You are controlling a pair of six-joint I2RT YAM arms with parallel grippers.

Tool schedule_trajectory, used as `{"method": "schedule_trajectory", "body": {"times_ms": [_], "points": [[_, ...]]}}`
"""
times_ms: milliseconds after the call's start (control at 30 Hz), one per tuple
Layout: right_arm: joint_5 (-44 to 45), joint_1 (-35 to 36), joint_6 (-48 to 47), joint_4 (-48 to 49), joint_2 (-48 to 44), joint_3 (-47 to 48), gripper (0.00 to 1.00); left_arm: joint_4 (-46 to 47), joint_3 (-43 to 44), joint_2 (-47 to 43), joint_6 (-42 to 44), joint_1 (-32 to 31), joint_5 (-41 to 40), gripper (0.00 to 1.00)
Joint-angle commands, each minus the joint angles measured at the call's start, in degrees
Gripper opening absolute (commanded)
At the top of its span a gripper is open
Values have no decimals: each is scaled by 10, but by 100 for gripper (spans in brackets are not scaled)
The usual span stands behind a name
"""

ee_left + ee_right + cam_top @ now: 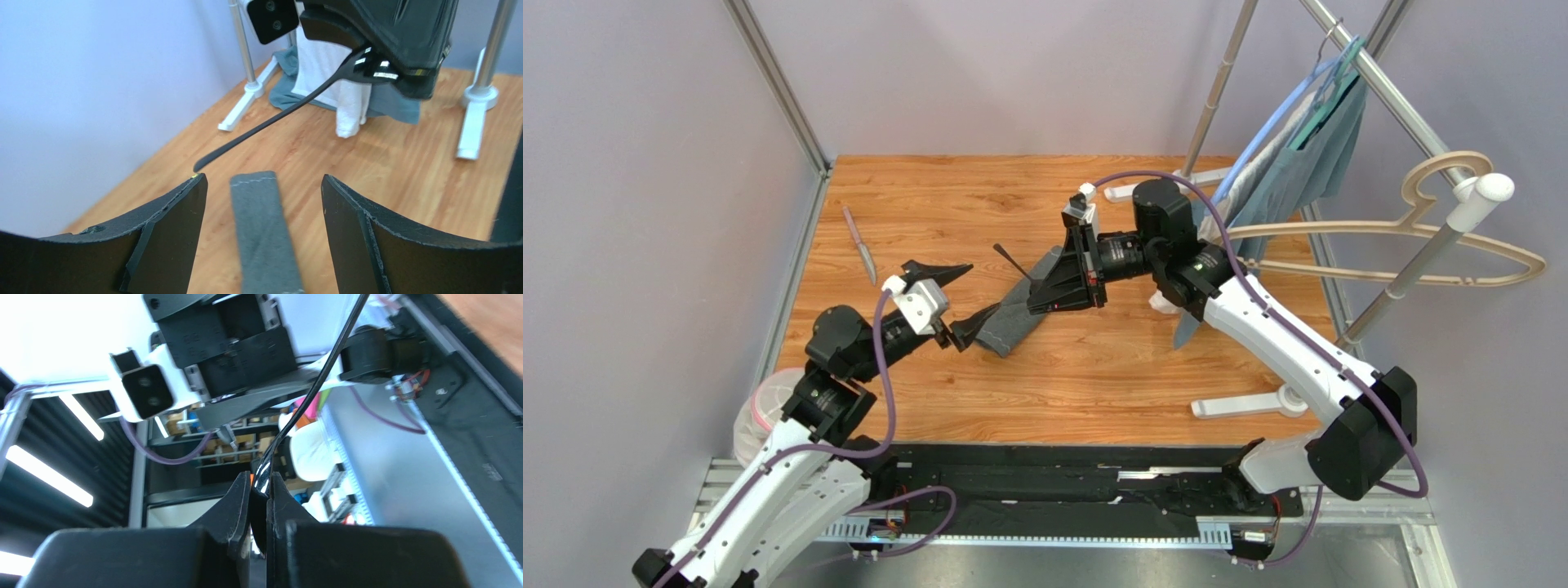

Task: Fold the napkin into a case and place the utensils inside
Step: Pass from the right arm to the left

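Observation:
The napkin lies folded as a narrow dark grey case (1020, 312) on the wooden table, its pale-stitched end (255, 179) pointing away in the left wrist view. My left gripper (955, 304) is open at the case's left end, and the strip (264, 233) lies on the table well below its spread fingers (178, 233), apart from both. My right gripper (1041, 288) hovers over the case's right end, shut on the bowl of the black spoon (307, 398). The spoon's handle (1009, 259) sticks out up and left above the table (276, 116). The silver knife (859, 245) lies at the far left.
A clothes rack with a teal-grey garment (1308, 159) and a pale wooden hanger (1431, 245) stands at the right, its white feet (1247, 404) on the table. A clear plastic tub (762, 410) sits at the left edge. Grey walls enclose the table.

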Motion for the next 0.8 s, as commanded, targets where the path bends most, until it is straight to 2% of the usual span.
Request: {"method": "schedule_trajectory", "body": {"times_ms": [0, 133, 267, 400, 500, 533, 567, 600, 633, 700, 733, 767], "points": [[-46, 11, 90, 65, -28, 10, 0, 77, 13, 30, 148, -11, 32, 77], [-47, 27, 130, 104, -25, 7, 0, 70, 25, 52, 191, -21, 54, 77], [-50, 52, 165, 127, -15, 7, 0, 80, 37, 77, 205, -43, 44, 77], [-54, 64, 212, 194, -12, -3, 0, 69, 57, 97, 204, -46, 56, 75], [-58, 66, 215, 205, -11, 4, 0, 15, 99, 120, 174, -46, 71, 52], [-60, 66, 208, 205, -9, 8, 0, -35, 135, 127, 163, -46, 78, 16], [-68, 64, 187, 190, -5, 19, 1, -70, 156, 141, 148, -46, 86, 9], [-69, 56, 159, 156, -1, 33, 6, -103, 175, 150, 109, -46, 92, 8], [-67, 51, 94, 106, -1, 55, 22, -158, 204, 155, 88, -46, 101, 6], [-50, 24, -9, 31, 9, 91, 43, -204, 223, 175, 28, -45, 126, 0], [-43, 14, -129, -60, 14, 142, 55, -237, 228, 181, 3, -45, 135, 0], [-7, 8, -220, -127, 21, 170, 62, -249, 226, 186, -22, -45, 148, 0]]}}
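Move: My right hand already pinches the spoon by its bowl, the handle slanting forward and down; the middle of that handle lies about 6 cm ahead of my open left hand, 5 cm to its right and some 3 cm lower. From my right hand the handle's middle is roughly 8 cm ahead, 3 cm left and 5 cm down. The folded napkin lies on the table about 11 cm ahead of my left hand, 5 cm right and 28 cm below. I bring the spoon's handle up to my left hand, raising the right about 7 cm and drawing it back some 5 cm before it comes forward again by half of that. My left hand reaches about 5 cm to the right, yawing some 15 degrees clockwise, and its fingers shut from wide open to pinch the handle; then my right fingers spread to about half open around the bowl. ##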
